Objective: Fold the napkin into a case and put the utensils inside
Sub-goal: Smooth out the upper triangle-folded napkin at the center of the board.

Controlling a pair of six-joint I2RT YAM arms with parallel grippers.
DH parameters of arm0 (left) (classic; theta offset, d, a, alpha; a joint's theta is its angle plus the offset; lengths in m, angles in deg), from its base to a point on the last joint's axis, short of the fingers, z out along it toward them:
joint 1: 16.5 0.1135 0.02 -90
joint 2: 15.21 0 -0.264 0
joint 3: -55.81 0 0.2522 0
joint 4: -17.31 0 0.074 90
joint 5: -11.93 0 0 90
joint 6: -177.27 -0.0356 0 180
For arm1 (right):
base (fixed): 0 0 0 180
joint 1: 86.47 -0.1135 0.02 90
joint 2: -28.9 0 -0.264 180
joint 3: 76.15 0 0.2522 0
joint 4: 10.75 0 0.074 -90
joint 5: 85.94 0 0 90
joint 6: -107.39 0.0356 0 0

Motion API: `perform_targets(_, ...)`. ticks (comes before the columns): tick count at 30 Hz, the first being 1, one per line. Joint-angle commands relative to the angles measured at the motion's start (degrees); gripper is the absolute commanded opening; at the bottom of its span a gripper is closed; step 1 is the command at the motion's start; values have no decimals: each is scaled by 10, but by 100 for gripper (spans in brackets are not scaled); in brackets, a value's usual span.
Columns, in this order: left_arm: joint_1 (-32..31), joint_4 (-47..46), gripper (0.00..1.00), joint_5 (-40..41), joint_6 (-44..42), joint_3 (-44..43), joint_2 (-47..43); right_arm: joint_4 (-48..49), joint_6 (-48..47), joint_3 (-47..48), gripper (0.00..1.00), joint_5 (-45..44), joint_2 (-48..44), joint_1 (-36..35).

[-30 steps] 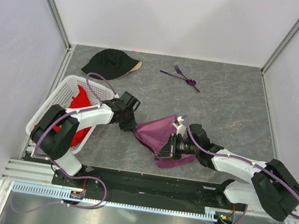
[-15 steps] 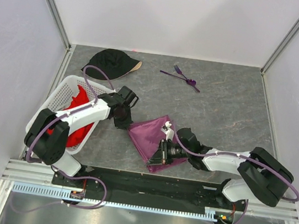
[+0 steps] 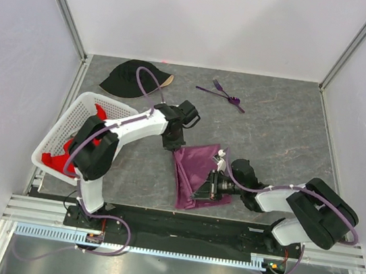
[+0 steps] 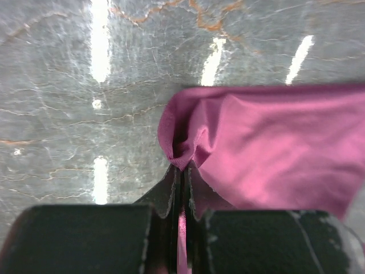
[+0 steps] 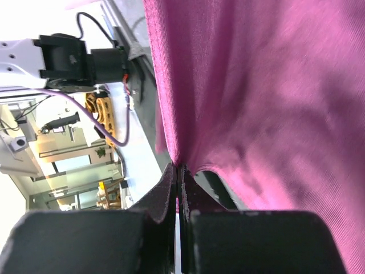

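Observation:
The plum-purple napkin [image 3: 195, 169] lies bunched and partly folded on the grey table, between both arms. My left gripper [image 3: 174, 143] is shut on the napkin's upper-left corner; in the left wrist view the cloth [image 4: 274, 148] is pinched at the tips of the gripper [image 4: 182, 168]. My right gripper [image 3: 204, 185] is shut on the cloth's lower left part, and its wrist view shows the napkin [image 5: 256, 85] hanging from the closed gripper [image 5: 178, 168]. The purple utensils [image 3: 224, 95], one a fork, lie together at the far side of the table, apart from both grippers.
A black cap [image 3: 135, 77] lies at the far left of the table. A white lattice basket [image 3: 67, 124] stands at the left edge with a red cloth [image 3: 63, 161] inside. The left arm reaches over the basket's far corner.
My left gripper has shut on the napkin's corner and carried it to the right and slightly away, so the cloth is now narrower and bunched. The right gripper stayed shut on it.

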Motion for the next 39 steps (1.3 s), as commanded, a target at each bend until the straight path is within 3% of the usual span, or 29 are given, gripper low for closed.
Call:
perform_targets(1,-5,2,2,94,54,-52,30,-11,-34,-36,0,65,22,4)
perform_targets(8,-32,3,2,119,68,-89,41,-36,-68,-37,0,59,44,14)
perform_targets(15,-43,2,2,103,49,-93,46,-220,-161,57,0,10,-6,14)
perform_targets(20,-45,-1,2,89,40,-88,47,-266,-186,105,15,-1,-14,15)
perform_targets(21,-45,-6,2,84,30,-87,46,-273,-185,116,27,-2,-14,16)
perform_targets(27,-39,-36,3,47,-71,-74,31,-316,-192,138,61,-32,-34,38)
perform_targets(28,-33,-36,10,43,-79,-68,28,-322,-194,139,67,-39,-37,46)
perform_targets(30,-23,-37,14,21,-111,-65,26,-332,-197,140,78,-41,-47,59)
perform_targets(32,-9,-44,25,6,-134,-56,14,-342,-201,139,82,-44,-57,65)
perform_targets(34,4,-44,38,1,-148,-45,6,-350,-203,140,84,-55,-64,72)
perform_targets(39,31,-28,49,-2,-204,-39,-37,-368,-209,140,80,-87,-49,77)
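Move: Both grippers already pinch the left side of the napkin: the left one has its far-left corner, the right one its near-left part. The napkin's middle lies about 9 cm back and 10 cm right of the left hand, some 4 cm lower; from the right hand it is roughly 7 cm ahead, 2 cm right and 4 cm lower. Counted from the left hand, the purple utensils lie 21 cm ahead and 12 cm right, and the black cap 22 cm ahead and 15 cm left. Lay the napkin down and let go with both grippers: lower the right about 3 cm with a little drift right, then lift slightly, open wide, and carry it forward and right over the cloth, tipping its fingers further down. Dip the left gripper slightly while drawing it 3 cm right, ease it forward, then open it partway off the corner, turning slightly clockwise and swinging back left. ##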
